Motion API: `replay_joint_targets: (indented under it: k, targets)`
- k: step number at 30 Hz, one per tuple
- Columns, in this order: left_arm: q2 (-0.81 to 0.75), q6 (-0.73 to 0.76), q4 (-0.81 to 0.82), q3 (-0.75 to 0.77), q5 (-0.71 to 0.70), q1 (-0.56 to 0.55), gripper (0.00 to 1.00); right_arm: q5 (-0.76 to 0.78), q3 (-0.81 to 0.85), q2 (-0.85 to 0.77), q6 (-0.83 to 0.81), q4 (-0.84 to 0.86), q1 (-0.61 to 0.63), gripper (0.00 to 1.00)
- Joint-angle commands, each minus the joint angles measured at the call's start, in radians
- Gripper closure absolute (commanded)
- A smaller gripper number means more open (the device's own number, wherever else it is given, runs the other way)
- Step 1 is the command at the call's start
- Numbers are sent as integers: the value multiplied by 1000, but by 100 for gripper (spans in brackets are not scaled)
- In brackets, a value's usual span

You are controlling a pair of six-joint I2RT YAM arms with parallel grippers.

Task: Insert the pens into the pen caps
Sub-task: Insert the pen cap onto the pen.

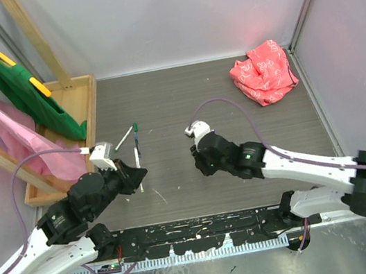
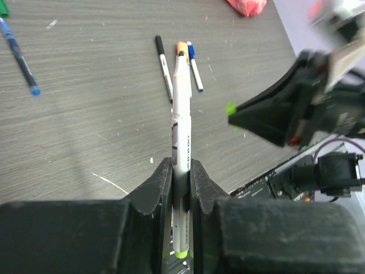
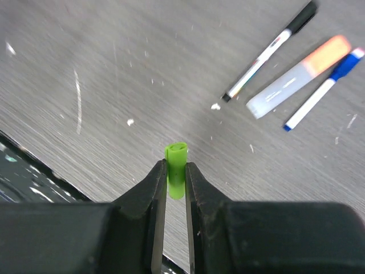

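My left gripper [image 2: 181,163] is shut on a white pen [image 2: 181,114] with a green rear end; its bare dark tip points away from the wrist. From above, this pen [image 1: 138,164] sticks out of the left gripper [image 1: 136,178] over the mat. My right gripper [image 3: 175,166] is shut on a small green pen cap [image 3: 176,165], open end up. The left wrist view shows that cap [image 2: 230,108] to the right of the pen tip, apart from it. On the table lie a black-capped pen [image 3: 268,51], an orange-capped marker [image 3: 299,74] and a blue-capped pen [image 3: 322,91].
Two more pens [image 1: 130,137] lie behind the left gripper. A wooden rack [image 1: 69,107] with green and pink cloth stands at the left. A red cloth [image 1: 263,71] is at the back right. A black rail [image 1: 199,236] runs along the near edge.
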Motion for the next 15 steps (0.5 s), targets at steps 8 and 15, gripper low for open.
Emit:
replay_joint_targets:
  k: [8,15]
  targets:
    - [199,137,224,87,301,2,100,251,-62,-419,154,235,-11,100]
    - [287,168,311,124,422,1,100,213,-70,-559,203,380,-11,100]
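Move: The green cap pinched in my right fingers lies about 17 cm right of my left hand, 4 cm farther out and some 11 cm lower. From my right hand, the uncapped white pen in my left is roughly 17 cm left, 3 cm back and 12 cm up. On the table 11 cm ahead of my right hand and 12 cm below lie the black marker, straight ahead, the orange highlighter 3 cm right, and the blue marker 6 cm right. I keep lifting the pinched cap quickly with my right hand, about 17 cm up and a little to the right, tipping its fingers from steeply down towards level, left side rising. Meanwhile my left hand carries the pen some 8 cm to the right, towards the cap, swinging clockwise about 20 degrees. Both grips stay shut. ##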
